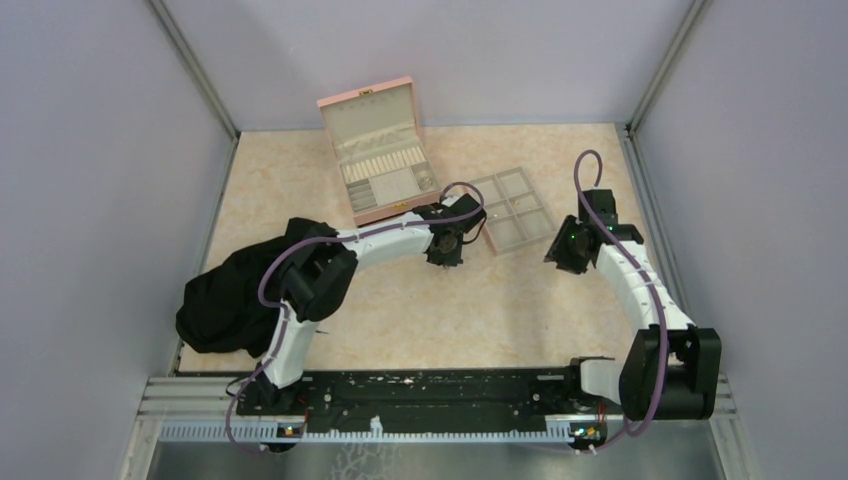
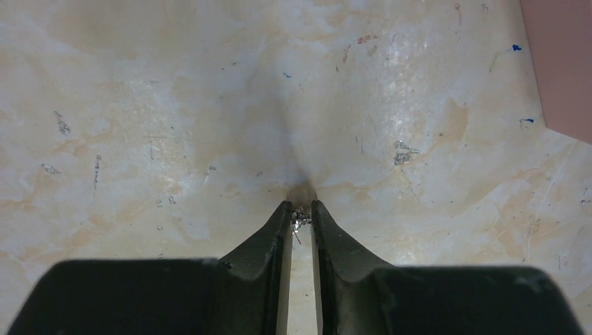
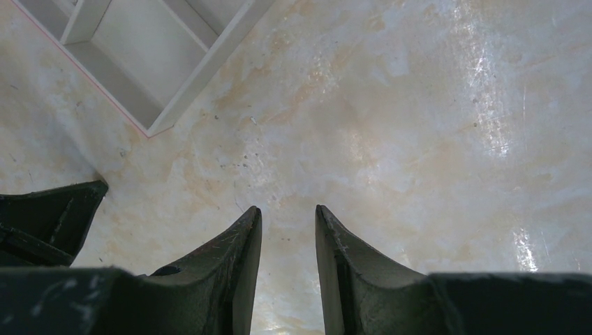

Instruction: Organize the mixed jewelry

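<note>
A tiny silvery piece of the mixed jewelry is pinched between the tips of my left gripper, which is shut on it just above the marbled tabletop. In the top view my left gripper hangs between the pink hinged box and the six-compartment tray. Another silvery glint lies on the table ahead of the left fingers. My right gripper stands open over bare tabletop with nothing between its fingers. In the top view it sits just right of the tray.
The tray's pink corner shows at the left wrist view's upper right. The tray's corner is at the right wrist view's upper left, with part of the left arm below it. A black cloth lies at the left wall.
</note>
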### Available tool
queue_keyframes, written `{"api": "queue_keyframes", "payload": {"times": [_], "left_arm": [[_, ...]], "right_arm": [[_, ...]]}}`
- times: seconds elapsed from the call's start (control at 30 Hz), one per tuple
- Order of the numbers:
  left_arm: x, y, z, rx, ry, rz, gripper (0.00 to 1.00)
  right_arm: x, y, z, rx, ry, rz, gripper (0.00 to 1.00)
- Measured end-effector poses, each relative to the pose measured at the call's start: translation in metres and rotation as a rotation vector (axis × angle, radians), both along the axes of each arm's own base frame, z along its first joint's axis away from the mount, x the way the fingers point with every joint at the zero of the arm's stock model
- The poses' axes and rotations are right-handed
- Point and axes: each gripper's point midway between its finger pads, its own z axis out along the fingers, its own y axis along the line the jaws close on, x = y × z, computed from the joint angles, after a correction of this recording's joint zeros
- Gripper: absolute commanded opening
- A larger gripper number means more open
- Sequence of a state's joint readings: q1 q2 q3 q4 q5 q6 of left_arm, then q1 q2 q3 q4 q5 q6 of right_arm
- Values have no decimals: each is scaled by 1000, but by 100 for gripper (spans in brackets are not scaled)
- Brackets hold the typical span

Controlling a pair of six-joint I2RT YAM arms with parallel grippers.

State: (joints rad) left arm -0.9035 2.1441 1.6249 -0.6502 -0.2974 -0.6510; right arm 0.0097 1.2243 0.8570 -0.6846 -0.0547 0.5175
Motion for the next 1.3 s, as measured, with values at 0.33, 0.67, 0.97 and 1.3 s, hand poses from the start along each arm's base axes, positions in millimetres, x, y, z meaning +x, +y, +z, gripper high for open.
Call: {"api": "queue_keyframes", "payload": {"times": [0.33, 0.67, 0.97, 1.3], "left_arm": [[-1, -1, 0, 12, -9, -18, 1], [-4, -9, 5, 7, -21, -40, 0], [11, -27, 31, -43, -80, -79, 0], [64, -79, 120, -244, -281, -122, 0]], "right_arm": [[0, 0, 0, 1, 0, -1, 34], [0, 0, 0, 2, 0, -2, 34], [0, 0, 2, 2, -9, -2, 34], [-2, 0, 2, 1, -1, -3, 34]]}}
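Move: The small silver jewelry piece lies right at the left hand's fingertips, about 1 cm below the hand point and between the barely parted pads. From that hand the grey divided tray has its middle some 12 cm ahead and 14 cm to the right, and the open pink jewelry box stands about 18 cm ahead and 11 cm to the left. From the right hand, the silver piece lies roughly 24 cm to the left, about 3 cm farther out and 8 cm lower. Low over the table, the left hand shuts its slightly open fingers on the small silver piece, pinching it between the tips while creeping barely a centimetre back and to the right. It then rises about 12 cm, speeding up as it swings some 8 cm right and 6 cm forward towards the grey tray, fingers kept shut and the wrist tilting their tips outward and up by roughly 20 degrees. ##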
